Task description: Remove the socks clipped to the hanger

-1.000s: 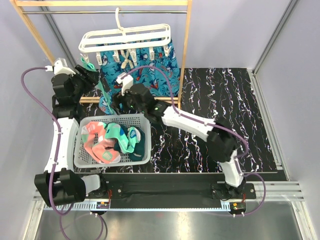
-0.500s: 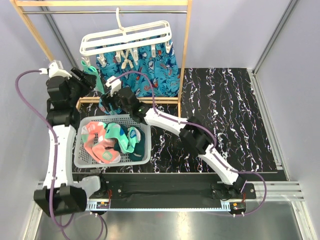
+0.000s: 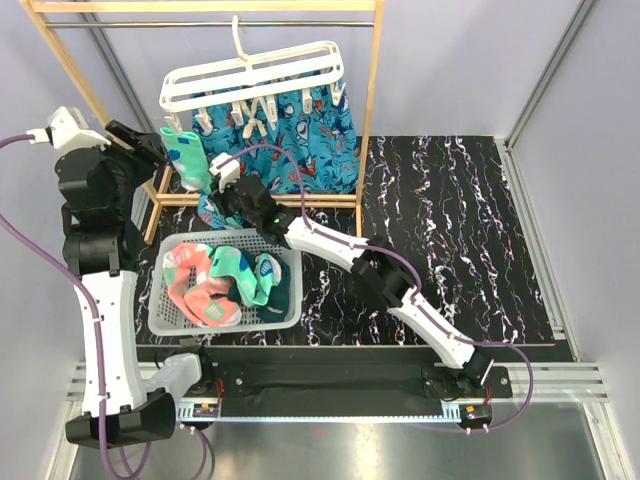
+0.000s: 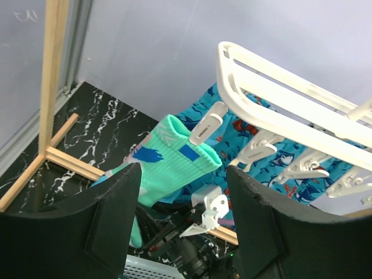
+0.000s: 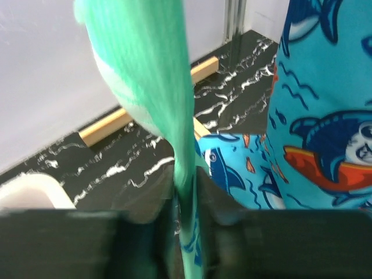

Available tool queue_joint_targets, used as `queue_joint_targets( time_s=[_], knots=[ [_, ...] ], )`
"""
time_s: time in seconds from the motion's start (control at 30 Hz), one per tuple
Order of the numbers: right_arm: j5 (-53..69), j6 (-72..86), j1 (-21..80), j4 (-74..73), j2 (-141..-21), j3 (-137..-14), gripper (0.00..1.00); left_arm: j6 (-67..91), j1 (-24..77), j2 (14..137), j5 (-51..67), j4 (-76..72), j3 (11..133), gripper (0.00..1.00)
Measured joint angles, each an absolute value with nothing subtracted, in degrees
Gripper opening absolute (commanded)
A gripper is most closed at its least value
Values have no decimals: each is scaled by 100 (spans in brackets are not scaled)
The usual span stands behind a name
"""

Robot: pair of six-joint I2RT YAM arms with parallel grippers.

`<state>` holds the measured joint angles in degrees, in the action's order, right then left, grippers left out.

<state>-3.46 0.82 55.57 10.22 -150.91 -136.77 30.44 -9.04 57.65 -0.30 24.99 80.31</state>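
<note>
The white slatted hanger [image 3: 250, 75] hangs by its hook from the wooden rack. One mint green sock [image 3: 185, 158] with blue marks hangs from a clip [image 4: 208, 123] at its left end. My right gripper [image 3: 213, 195] is shut on the lower part of this sock, pinched between its fingers [image 5: 186, 197]. My left gripper [image 3: 138, 150] is open, left of the sock and level with its cuff [image 4: 168, 163], not touching it. Several more socks, pink, mint and dark teal, lie in the white mesh basket [image 3: 225, 326].
A large blue patterned cloth [image 3: 300, 125] hangs behind the clips and fills the right of the right wrist view [image 5: 314, 116]. The wooden rack post [image 3: 372, 100] and base bar [image 3: 300, 198] stand close by. The basket sits just under my right arm.
My left arm has pulled back to the left and risen. My right gripper has moved left under the hanger's left end. The mint sock now hangs straighter.
</note>
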Motion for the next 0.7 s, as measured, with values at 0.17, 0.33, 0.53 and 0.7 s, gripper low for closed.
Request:
queue_joint_targets(
  time_s=[0.17, 0.33, 0.53, 0.7],
  knots=[
    [-346, -121, 5546, 1028, -14639, -12910, 3, 2950, -904, 5983, -187, 2838, 8464, 63],
    [-395, -373, 5561, 829, -13937, -12265, 0, 2842, -904, 6077, -104, 3041, 8799, 62],
    [-379, -493, 5673, 775, -12842, -11456, 0, 2569, -950, 6082, 456, 3033, 8976, 63],
    [-64, -379, 5749, 808, -12011, -10818, 0, 2543, -1417, 6095, 1332, 3000, 8986, 63]
  ],
)
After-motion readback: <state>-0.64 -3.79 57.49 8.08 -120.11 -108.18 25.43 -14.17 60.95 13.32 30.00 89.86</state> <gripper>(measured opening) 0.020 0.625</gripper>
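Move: The left hand's aim, the clip holding the green sock, is about 6 cm ahead, 2 cm right and 2 cm above; the hanger's near left end is about 8 cm ahead, 4 cm right and 6 cm up. The right fingers already straddle the lower sock, level with them; the basket lies some 17 cm back, straight behind and 16 cm below, the blue shorts 12 cm ahead, 15 cm right, 12 cm up. Right fingers shut on green sock and lift some 11 cm, back and right; left hand rises 3 cm. ##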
